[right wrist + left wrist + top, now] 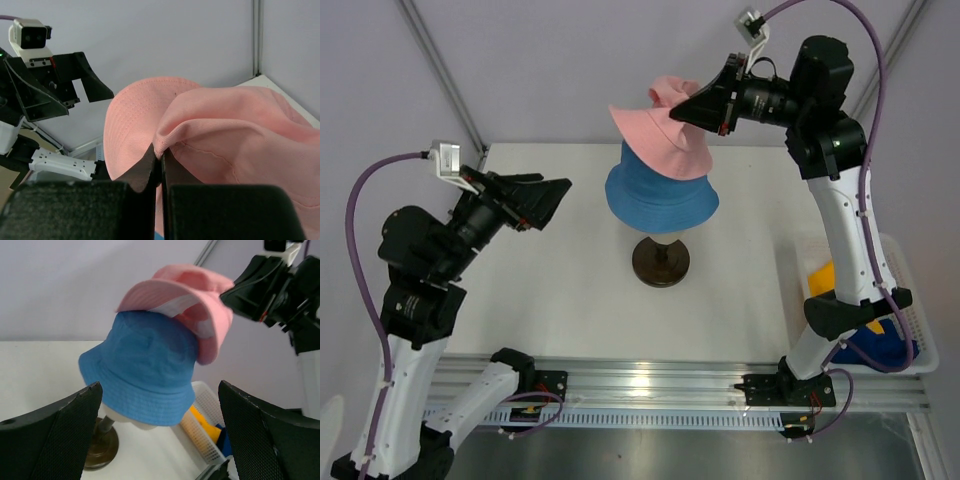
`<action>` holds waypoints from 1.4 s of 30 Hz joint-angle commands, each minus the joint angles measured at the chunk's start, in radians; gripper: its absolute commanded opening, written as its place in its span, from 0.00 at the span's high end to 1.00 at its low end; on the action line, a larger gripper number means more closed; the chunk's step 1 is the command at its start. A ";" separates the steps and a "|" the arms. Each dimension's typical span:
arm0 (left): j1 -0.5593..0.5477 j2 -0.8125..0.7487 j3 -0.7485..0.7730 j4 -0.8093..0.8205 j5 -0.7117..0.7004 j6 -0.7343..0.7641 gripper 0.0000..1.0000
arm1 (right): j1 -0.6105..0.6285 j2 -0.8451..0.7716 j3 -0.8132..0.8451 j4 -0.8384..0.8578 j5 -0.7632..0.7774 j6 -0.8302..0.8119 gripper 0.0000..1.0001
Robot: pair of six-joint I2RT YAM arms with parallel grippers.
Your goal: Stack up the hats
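The light blue hat (662, 195) (145, 370) sits on the cream head form, whose dark base (661, 260) stands mid-table. A pink hat (665, 125) (185, 295) (225, 130) lies tilted over the blue hat's crown, its far side lifted. My right gripper (698, 103) (161, 152) is shut on a pinched fold of the pink hat, from the right and above. Left of the head form and apart from it, my left gripper (552, 200) (159, 386) stands open with nothing in it, facing the hats. A yellow-orange hat (823, 277) (205, 422) and a navy hat (880, 345) lie in the basket.
A white mesh basket (920, 340) (197, 440) stands at the table's right edge, beside the right arm's base. The table's far edge meets a grey wall behind the head form. The aluminium rail holding both arm bases runs along the near edge.
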 commanded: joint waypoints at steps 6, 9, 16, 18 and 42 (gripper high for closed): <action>-0.012 0.165 0.031 0.243 0.027 -0.305 0.01 | 0.076 0.034 0.012 -0.088 0.115 -0.115 1.00; -0.015 0.237 0.037 0.296 0.033 -0.396 0.01 | 0.099 0.033 -0.013 -0.092 0.164 -0.138 0.96; -0.092 0.351 0.109 0.345 0.001 -0.457 0.01 | 0.142 0.036 -0.051 -0.083 0.190 -0.152 0.94; -0.108 0.372 0.119 0.352 -0.010 -0.465 0.01 | 0.152 0.039 -0.054 -0.086 0.195 -0.161 0.94; -0.144 0.349 -0.063 0.378 -0.096 -0.539 0.99 | 0.022 -0.318 -0.389 -0.026 0.598 0.041 0.16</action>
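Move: The pink hat hangs tilted from the right fingers, its middle about 2 cm to their left, 2 cm back and 4 cm below. For the open left hand it is some 13 cm ahead, 17 cm to the right and 3 cm up. The blue hat on the head stand is roughly 5 cm back, 3 cm left and 12 cm below the right hand, and about 9 cm ahead, 18 cm right and 6 cm below the left. The pink hat, still pinched by the right hand, is lowered about 6 cm and carried left over the blue hat. Meanwhile the left hand reaches forward and right, rolling and tipping down some 30 degrees, pinches the brim's left edge and then draws it down. The right fingers open, let go and back off to the right and slightly up. ##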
